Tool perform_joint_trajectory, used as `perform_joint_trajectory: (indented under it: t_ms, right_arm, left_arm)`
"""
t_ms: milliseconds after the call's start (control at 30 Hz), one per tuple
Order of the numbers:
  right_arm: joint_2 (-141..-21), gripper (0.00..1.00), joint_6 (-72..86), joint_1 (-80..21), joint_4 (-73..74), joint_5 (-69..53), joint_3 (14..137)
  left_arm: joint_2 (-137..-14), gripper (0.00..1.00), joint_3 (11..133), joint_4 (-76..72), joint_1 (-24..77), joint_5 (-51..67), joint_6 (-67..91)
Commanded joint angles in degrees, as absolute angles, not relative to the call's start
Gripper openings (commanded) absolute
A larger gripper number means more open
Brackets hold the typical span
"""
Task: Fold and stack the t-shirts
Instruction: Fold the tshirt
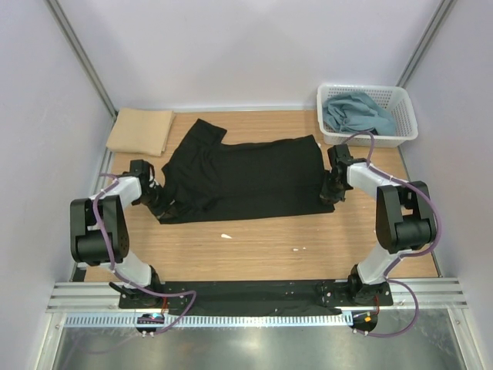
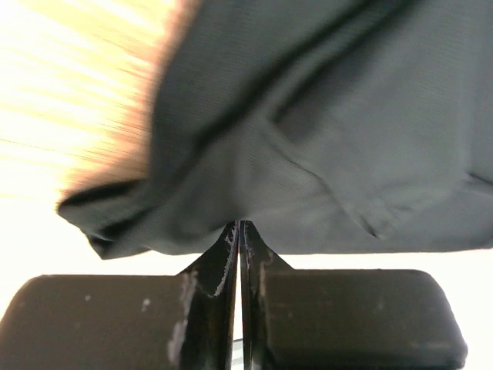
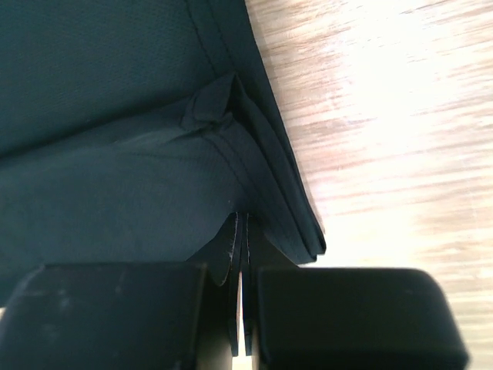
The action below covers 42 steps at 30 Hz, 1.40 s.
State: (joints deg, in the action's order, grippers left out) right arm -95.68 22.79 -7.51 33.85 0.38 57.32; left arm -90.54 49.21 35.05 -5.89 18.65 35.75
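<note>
A black t-shirt (image 1: pixel 246 177) lies spread across the middle of the table, folded over on itself, with a sleeve pointing toward the back left. My left gripper (image 1: pixel 159 202) is at its near left corner. In the left wrist view that gripper (image 2: pixel 239 225) is shut, tips pinched on the edge of the black cloth (image 2: pixel 323 116). My right gripper (image 1: pixel 331 191) sits at the shirt's right edge. In the right wrist view it (image 3: pixel 243 217) is shut on the layered hem of the black cloth (image 3: pixel 100 154). A folded tan t-shirt (image 1: pixel 140 131) lies at the back left.
A white lattice basket (image 1: pixel 404 139) stands at the back right with blue-grey t-shirts (image 1: pixel 356 112) bunched inside. Two small white scraps (image 1: pixel 226 236) lie on the wood in front of the black shirt. Walls close in the table on three sides.
</note>
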Motion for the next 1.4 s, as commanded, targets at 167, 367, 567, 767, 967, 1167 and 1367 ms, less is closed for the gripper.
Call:
perform_joint_trajectory:
  t_ms: [167,367,567,767,967,1167,1367]
  right_arm:
    - [-95.7,0.01,23.2,-7.6,32.2,2.0,53.3]
    - [-91.7,0.03,24.4,-7.6,35.7,0.8,49.8]
    - [-83.5,0.04,25.7,-7.6,40.2,0.8,45.3]
    - [-77.9,0.13,26.3,-7.6,45.3,-1.5,47.0]
    - [-76.1,0.34,24.0,-7.6,46.6,2.5,54.1]
    - [-85.2,0.50,23.4,-7.6,42.1,4.8,65.1]
    - [-99.1,0.49,24.3,-7.6,37.5,4.8,79.3]
  left_arm:
    - [-89.7,0.00,45.8,39.5,-9.0,10.8,39.7]
    - [-85.6,0.00,42.5,42.1,-14.1,13.9,41.9]
    - [-77.4,0.00,39.3,45.3,-15.3,14.9,45.3]
    - [-64.9,0.00,37.3,52.0,-15.8,11.9,48.8]
    - [-65.5,0.11,47.7,53.1,-15.8,10.8,40.3]
    - [-76.9,0.29,63.7,41.7,-15.0,20.5,35.3]
    - [-102.2,0.28,87.2,38.1,-12.2,27.8,27.3]
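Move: Just inside the black t-shirt's two near corners, shut fingertips sit about 1 cm above the cloth. The near left corner is some 2 cm back and 3 cm left of the left hand; the cardboard sheet lies about 21 cm ahead and 7 cm left. For the right hand, the near right corner is roughly 3 cm back and 2 cm right, and the white basket some 22 cm ahead and 8 cm right. Pressing the shut fingertips down onto the t-shirt, both hands drag back about 9 cm towards the robot and off past its near edge, the left also drifting outward while turning some 20 degrees counter-clockwise. Then both rise and swing forward, fingers opening, the left some 20 cm ahead beside the shirt, unwinding its turn, the right about 15 cm over the right edge. ##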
